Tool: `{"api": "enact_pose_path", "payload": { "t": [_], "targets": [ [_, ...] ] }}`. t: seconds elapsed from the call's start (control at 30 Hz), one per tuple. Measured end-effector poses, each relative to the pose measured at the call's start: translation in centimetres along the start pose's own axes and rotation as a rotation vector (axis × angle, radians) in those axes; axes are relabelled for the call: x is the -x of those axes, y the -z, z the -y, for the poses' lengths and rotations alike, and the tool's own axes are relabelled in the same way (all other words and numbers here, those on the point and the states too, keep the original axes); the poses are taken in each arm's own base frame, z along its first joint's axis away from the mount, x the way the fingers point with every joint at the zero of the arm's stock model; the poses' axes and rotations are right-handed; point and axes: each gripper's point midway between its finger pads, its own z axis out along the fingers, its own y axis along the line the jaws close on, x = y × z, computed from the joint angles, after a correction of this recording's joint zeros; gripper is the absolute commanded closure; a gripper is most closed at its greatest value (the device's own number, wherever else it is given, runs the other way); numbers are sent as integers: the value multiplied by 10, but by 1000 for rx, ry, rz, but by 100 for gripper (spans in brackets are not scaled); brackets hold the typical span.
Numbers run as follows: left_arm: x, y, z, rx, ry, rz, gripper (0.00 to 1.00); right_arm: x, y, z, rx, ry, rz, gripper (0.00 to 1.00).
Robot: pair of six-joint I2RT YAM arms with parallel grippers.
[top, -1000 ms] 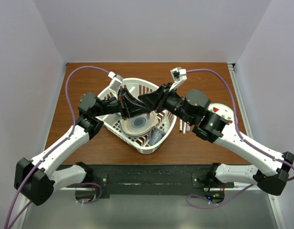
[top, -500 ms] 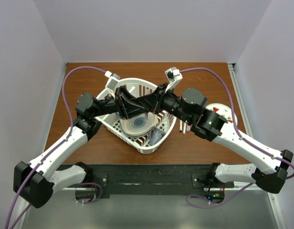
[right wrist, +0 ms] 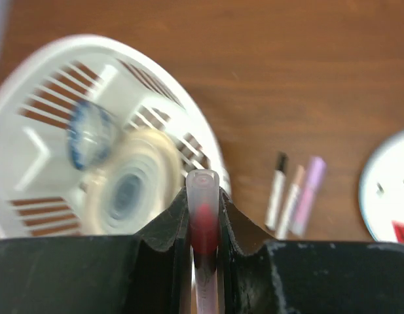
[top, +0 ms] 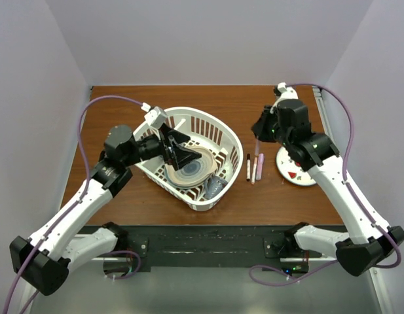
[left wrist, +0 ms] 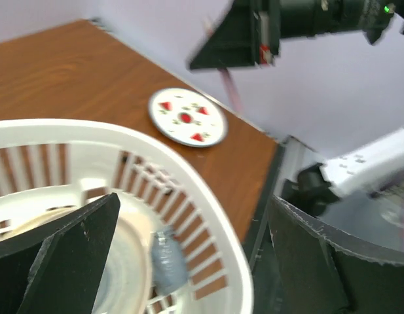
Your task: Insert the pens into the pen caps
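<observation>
My right gripper [right wrist: 205, 196] is shut on a pen [right wrist: 205, 219] whose red tip sits inside a translucent cap. From above, that gripper [top: 257, 131] hangs over the table right of the white basket [top: 231, 140]. Three more pens [top: 254, 168] lie side by side on the wood below it: one with a black cap [right wrist: 281, 162], a pinkish one [right wrist: 294, 191] and a lilac one [right wrist: 309, 191]. My left gripper [top: 179, 152] hovers over the basket's inside, open and holding nothing. In the left wrist view its fingers [left wrist: 71, 255] stand wide apart over the basket rim [left wrist: 208, 196].
The basket holds a ringed bowl [top: 192, 167] and a crumpled clear bottle [top: 215, 185]. A small white plate with red marks [top: 298, 169] sits at the right, near the table's right edge. Purple cables loop behind both arms.
Both grippers met over the basket before. The left gripper has opened and stayed there. The right arm has swung away to the right, carrying the capped pen.
</observation>
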Motion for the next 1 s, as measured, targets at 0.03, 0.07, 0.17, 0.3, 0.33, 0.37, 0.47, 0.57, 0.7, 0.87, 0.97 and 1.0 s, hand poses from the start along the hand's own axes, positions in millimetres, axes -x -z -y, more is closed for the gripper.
{"api": "enact_pose_path", "payload": {
  "t": [0.03,0.07,0.17,0.3,0.33,0.37,0.47,0.57,0.7,0.87,0.97,1.0],
  "targets": [
    [3,4,-6,46,-28,6,0,-11,-3,13,-38,0,-40,100],
    [5,7,-10,84,-50,13,0,-23,-5,24,-75,1,-79,100],
    [12,24,-25,214,-128,54,0,-66,-17,61,-192,11,-229,100],
    [9,44,-45,357,-187,100,0,-110,-38,96,-312,16,-385,96],
    [5,48,-52,396,-190,103,0,-122,-43,105,-341,16,-422,96],
    [1,52,-60,435,-189,100,0,-133,-47,113,-368,15,-453,96],
    [-4,60,-72,505,-195,99,0,-157,-55,133,-423,3,-517,96],
    [-2,67,-74,537,-208,120,0,-171,-64,152,-479,-11,-558,97],
    [7,77,-71,560,-236,163,0,-177,-74,168,-516,-34,-561,95],
    [15,80,-70,573,-251,197,0,-184,-81,180,-535,-47,-567,90],
    [15,81,-72,580,-253,193,0,-192,-88,186,-540,-44,-580,84],
    [15,81,-72,582,-253,193,0,-194,-90,188,-539,-44,-585,82]
  ]
}}
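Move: The capped red pen is already in the right gripper. Its goal, the bare table between the purple pen and the plate, lies about 11 cm right and 30 cm below, level fore and aft. From this hand the purple pen is some 6 cm right and 3 ahead, the peach marker 3 right and 2 ahead, the plate 25 right and 4 ahead. From the empty left hand, that spot lies about 35 cm right, 7 ahead and 31 below. Lower the right gripper about 26 cm while carrying it 11 cm right, fast at first and then slower, down to the gap between the purple pen and the plate. Tip its fingers steeply downward and keep the pen pinched. Draw the open left gripper about 10 cm left and slightly forward over the basket, turning it some 35 degrees counter-clockwise. ##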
